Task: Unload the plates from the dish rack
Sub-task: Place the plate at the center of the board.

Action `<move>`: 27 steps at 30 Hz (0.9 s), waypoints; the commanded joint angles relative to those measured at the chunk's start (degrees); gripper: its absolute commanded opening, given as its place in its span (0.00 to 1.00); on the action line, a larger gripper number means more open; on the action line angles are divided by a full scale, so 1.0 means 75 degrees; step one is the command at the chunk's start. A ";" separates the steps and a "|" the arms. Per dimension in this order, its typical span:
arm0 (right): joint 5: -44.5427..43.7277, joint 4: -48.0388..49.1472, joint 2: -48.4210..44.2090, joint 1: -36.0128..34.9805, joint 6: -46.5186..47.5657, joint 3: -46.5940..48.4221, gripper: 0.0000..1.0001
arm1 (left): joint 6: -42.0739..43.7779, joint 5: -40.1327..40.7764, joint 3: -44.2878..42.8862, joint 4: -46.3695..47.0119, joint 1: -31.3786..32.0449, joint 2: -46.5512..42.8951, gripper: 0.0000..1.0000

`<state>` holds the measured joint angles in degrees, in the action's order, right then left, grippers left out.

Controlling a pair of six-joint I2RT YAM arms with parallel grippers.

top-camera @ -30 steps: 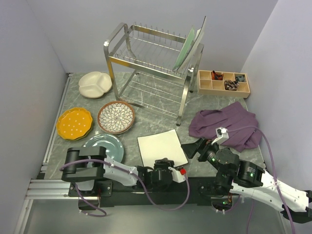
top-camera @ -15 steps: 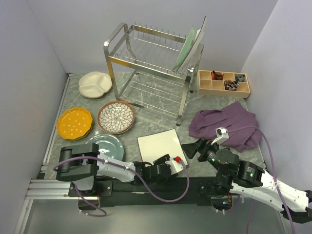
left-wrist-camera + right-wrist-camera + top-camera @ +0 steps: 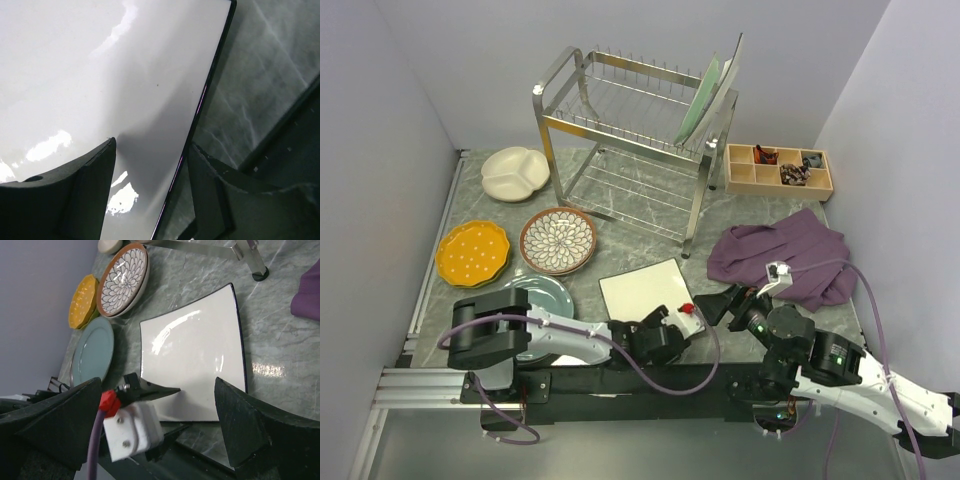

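The dish rack [image 3: 620, 120] stands at the back with two plates [image 3: 708, 92] upright at its right end, a pale green one and a lighter one behind it. On the table lie a cream divided plate [image 3: 515, 172], an orange dotted plate [image 3: 472, 252], a brown petal plate [image 3: 558, 240], a grey-blue plate [image 3: 535, 298] and a white square plate [image 3: 642, 288]. My left gripper [image 3: 685, 318] is open, its jaws astride the near right edge of the white square plate [image 3: 100, 75], one finger over it. My right gripper [image 3: 720, 303] hangs wide open just right of that plate [image 3: 195, 345], holding nothing.
A wooden compartment tray [image 3: 778, 170] sits at the back right. A purple cloth [image 3: 780, 250] lies in front of it, beside my right arm. Walls close in on the left, back and right. A black rail [image 3: 570, 385] runs along the table's near edge.
The left gripper's jaws have widened on the white square plate's near edge, and the gripper has turned in place. The plate now lies slightly turned. The right arm has barely moved.
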<state>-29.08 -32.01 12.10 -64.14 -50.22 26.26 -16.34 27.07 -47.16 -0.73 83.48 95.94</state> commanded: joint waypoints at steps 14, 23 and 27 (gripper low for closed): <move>0.0034 0.0401 0.0449 0.0009 -0.0160 -0.0115 0.99 | -0.1396 0.0199 0.0440 -0.0395 -0.1170 -0.0464 0.63; 0.0057 0.0448 0.0227 0.0009 -0.0160 -0.0103 0.98 | -0.0974 -0.0234 -0.0239 0.0039 -0.1814 0.0085 0.60; -0.0013 0.0342 0.0157 0.0021 -0.0148 -0.0126 0.99 | -0.0834 -0.0153 -0.0626 0.0051 -0.1967 0.0484 0.60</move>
<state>-29.36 -30.76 14.20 -64.07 -51.13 25.06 -23.03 26.35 -48.53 -1.28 70.67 96.47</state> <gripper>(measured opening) 0.986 0.603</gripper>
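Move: The white square plate lies flat under my left hand, its centre about 7 cm ahead, 4 cm to the left and 2 cm below; my open fingers straddle its near edge. The round teal plate is some 30 cm left and 4 cm ahead, the patterned bowl about 25 cm left and 19 cm ahead, and the rack's near right foot roughly 17 cm straight ahead. From my idle right hand the square plate's centre is about 4 cm ahead, 9 cm left and 18 cm below. With the outer finger still against the near edge and the other reaching over the plate, my left hand pushes the square plate along the table towards the rack: forward and left at first, then nearly straight forward, about 7 cm in all. It stays at the same low height, turns some 15 degrees counter-clockwise, and keeps the fingers part-open. ##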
